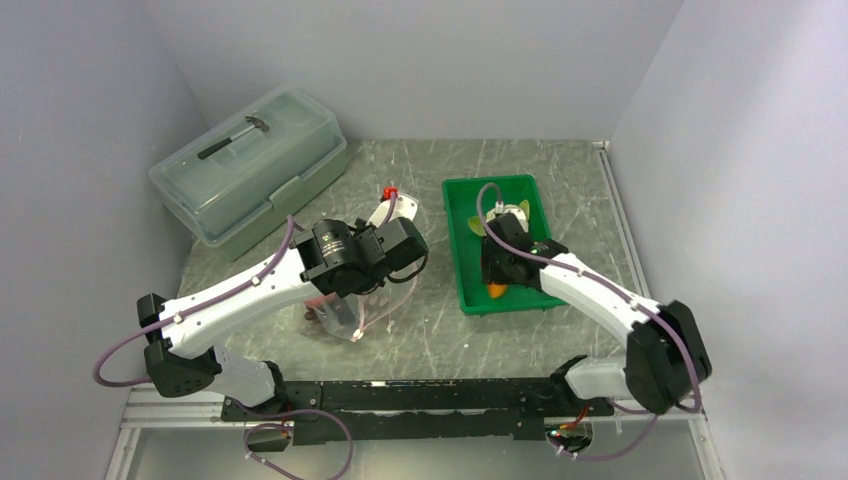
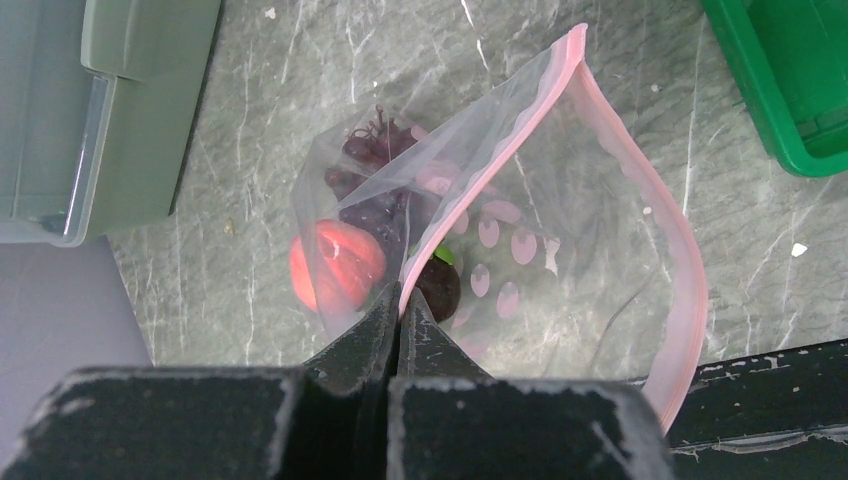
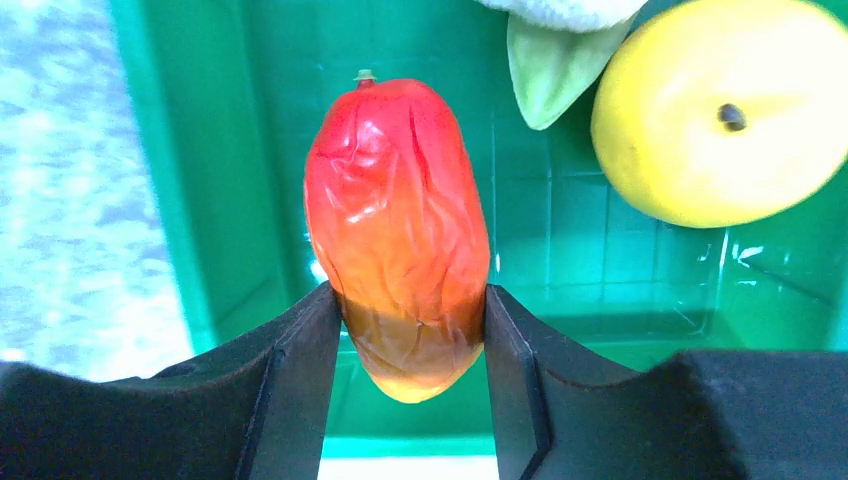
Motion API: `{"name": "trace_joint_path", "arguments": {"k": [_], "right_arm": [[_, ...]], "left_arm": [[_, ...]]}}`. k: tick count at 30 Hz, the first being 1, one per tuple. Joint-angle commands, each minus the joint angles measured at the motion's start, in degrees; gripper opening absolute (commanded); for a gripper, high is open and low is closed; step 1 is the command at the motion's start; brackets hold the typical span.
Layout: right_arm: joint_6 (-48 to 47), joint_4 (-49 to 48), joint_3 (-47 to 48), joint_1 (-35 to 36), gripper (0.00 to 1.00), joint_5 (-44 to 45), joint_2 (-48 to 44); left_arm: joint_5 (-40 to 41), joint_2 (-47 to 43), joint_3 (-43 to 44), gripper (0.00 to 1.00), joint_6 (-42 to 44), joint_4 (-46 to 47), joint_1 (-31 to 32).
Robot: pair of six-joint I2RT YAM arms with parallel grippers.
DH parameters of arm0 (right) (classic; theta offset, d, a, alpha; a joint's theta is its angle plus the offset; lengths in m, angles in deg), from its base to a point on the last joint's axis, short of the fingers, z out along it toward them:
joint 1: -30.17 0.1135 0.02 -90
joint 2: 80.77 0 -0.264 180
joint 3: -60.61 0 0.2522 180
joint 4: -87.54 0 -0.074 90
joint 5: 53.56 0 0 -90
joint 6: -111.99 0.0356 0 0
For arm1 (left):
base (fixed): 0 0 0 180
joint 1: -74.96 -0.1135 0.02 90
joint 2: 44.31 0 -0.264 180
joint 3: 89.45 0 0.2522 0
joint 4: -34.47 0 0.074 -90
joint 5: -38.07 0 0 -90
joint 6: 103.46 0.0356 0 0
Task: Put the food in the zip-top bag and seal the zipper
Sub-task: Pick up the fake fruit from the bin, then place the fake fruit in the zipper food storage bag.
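The clear zip-top bag (image 2: pixel 560 250) lies on the marbled table with its mouth held open. My left gripper (image 2: pixel 400 300) is shut on its pink zipper (image 2: pixel 500 165) strip at the near edge. Inside the bag are a dark grape bunch (image 2: pixel 375 170), a pink-red peach (image 2: pixel 335 265) and a dark plum (image 2: pixel 440 285). My right gripper (image 3: pixel 412 330) is down in the green tray (image 3: pixel 200 150), both fingers pressed against the sides of the red-orange mango (image 3: pixel 400 220). A yellow-orange round fruit (image 3: pixel 720 110) and a cauliflower's green leaf (image 3: pixel 545 70) lie beyond it.
A large translucent lidded box (image 1: pixel 250 170) stands at the back left. The small white piece with a red cap (image 1: pixel 392 205) is part of my left gripper. Grey walls close in on both sides, and a black rail (image 1: pixel 420 395) runs along the near edge.
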Motion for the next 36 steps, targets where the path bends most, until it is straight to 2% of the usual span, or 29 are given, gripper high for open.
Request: {"name": "trace_joint_path", "arguments": {"k": [1, 9, 20, 36], "right_arm": [[2.11, 1.87, 4.70, 0.19, 0.40, 1.22, -7.53], [3.88, 4.19, 9.02, 0.36, 0.40, -5.87, -14.83], [13.32, -3.67, 9.73, 3.37, 0.38, -22.10, -22.87], [26.64, -17.43, 8.48, 15.05, 0.37, -22.43, -22.87]], "left_arm": [[-0.15, -1.15, 0.12, 0.00, -1.09, 0.21, 0.23], [-0.21, -0.46, 0.71, 0.00, -0.69, 0.30, 0.23], [-0.36, 0.70, 1.31, 0.00, -0.44, 0.28, 0.23], [-0.29, 1.91, 2.83, 0.00, -1.09, 0.04, 0.23]]}}
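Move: The bag's open mouth, where the mango in the right gripper is headed, lies about 19 cm left of that hand, some 8 cm back and 15 cm above. The left fingertips pinching its rim are about 25 cm left, 8 cm back and 18 cm higher. Beside the right hand, the yellow fruit is 6 cm ahead and 9 cm right, and the bin's left wall 7 cm left. From the left hand the mouth is 6 cm right and 3 cm below. Lift the right gripper out of the bin with the mango still pinched, going nearly straight up at first, then swing it left and somewhat back towards the bag's mouth while still climbing, roughly 21 cm up and 14 cm left in all. Roll the wrist some 50 degrees, left side rising, so the mango's tip swings left towards the bag. Keep the left gripper holding the rim. ##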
